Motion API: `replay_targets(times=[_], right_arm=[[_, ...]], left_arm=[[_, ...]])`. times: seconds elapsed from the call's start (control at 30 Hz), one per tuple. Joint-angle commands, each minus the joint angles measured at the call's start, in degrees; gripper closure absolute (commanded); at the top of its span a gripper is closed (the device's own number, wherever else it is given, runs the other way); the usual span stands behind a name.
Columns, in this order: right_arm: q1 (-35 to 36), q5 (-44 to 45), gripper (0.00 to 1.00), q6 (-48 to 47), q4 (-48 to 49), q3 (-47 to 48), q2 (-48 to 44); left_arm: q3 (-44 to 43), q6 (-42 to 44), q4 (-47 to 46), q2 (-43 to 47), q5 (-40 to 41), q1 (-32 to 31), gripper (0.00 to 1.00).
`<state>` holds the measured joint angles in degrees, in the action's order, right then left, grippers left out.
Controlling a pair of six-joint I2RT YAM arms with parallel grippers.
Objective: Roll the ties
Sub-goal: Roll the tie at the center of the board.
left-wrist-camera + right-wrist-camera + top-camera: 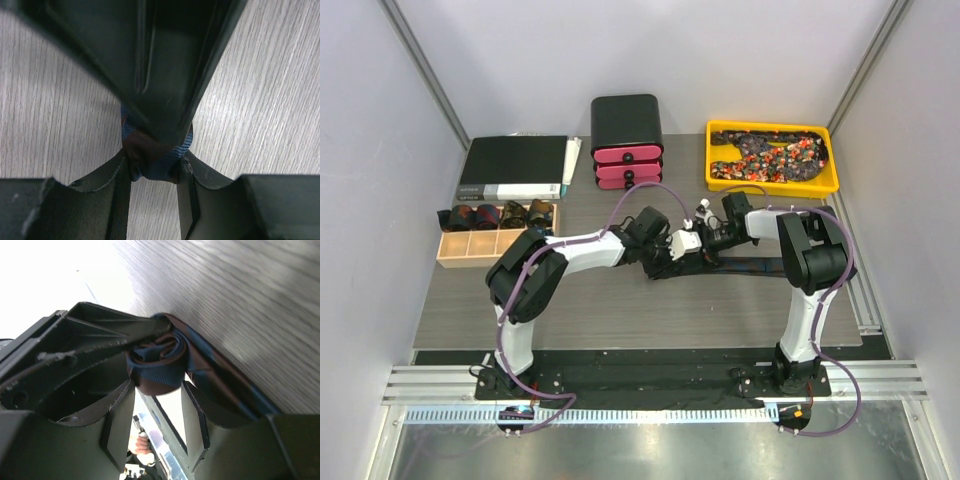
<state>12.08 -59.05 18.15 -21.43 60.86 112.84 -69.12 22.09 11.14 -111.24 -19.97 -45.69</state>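
A dark blue and brown tie is partly wound into a small coil (pixel 155 160) at the table's middle. Its loose length (pixel 750 265) lies flat to the right. My left gripper (pixel 155 169) is shut on the coil, one finger pressed to each side. My right gripper (pixel 157 390) meets it from the other side, open, with the coil (pixel 157 367) at its fingertips; the tie's tail (pixel 225 385) runs off to the lower right. In the top view the left gripper (pixel 665 255) and right gripper (pixel 698 242) cover the coil.
A yellow tray (pixel 830 178) at the back right holds speckled ties (pixel 770 155). A wooden box (pixel 450 258) on the left holds several rolled ties. A black and pink drawer unit (pixel 627 140) and a black binder (pixel 515 168) stand at the back.
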Motion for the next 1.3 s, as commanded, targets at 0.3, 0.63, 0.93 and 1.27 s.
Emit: replay_targets(times=[0.3, 0.63, 0.93, 1.27], right_arm=[[1.55, 7.01, 0.99, -1.45, 2.98, 2.6, 2.91], [-0.21, 6.75, 0.99, -3.65, 1.39, 2.86, 9.41], [-0.39, 5.35, 0.99, -5.23, -0.63, 4.62, 13.54], [0.58, 1.48, 0.99, -8.92, -5.55, 4.79, 17.41]], left_arm=[[1.97, -0.38, 9.43, -1.35, 2.22, 0.69, 0.66], [12.5, -9.42, -7.78, 15.42, -10.88, 8.69, 0.0], [27.81, -20.14, -35.39, 32.57, -6.06, 8.95, 0.0], [33.79, -13.91, -57.87, 17.93, -13.78, 8.69, 0.01]])
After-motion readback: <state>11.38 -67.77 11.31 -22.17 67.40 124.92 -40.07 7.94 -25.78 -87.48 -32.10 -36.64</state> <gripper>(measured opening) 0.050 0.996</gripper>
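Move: Still between the left fingers, the tie's roll sits about 1 cm to the right of that hand's point and level with it. From the right hand it lies some 3 cm left, 1 cm ahead and 2 cm down. The unrolled strip's middle lies straight out to the right, about 24 cm from the left hand and 2 cm below it; the pink-drawer box stands some 23 cm ahead of that hand and 8 cm left. Closing its half-open fingers on the tie at the roll's right side, the right hand sinks about 2.5 cm with it towards the board and keeps its pinch. The left hand holds still until then, opens wide to let go of the roll, draws off left and climbs some 13 cm, tilting its fingers about 30 degrees more level, then starts back down by 4 cm and a little right. ##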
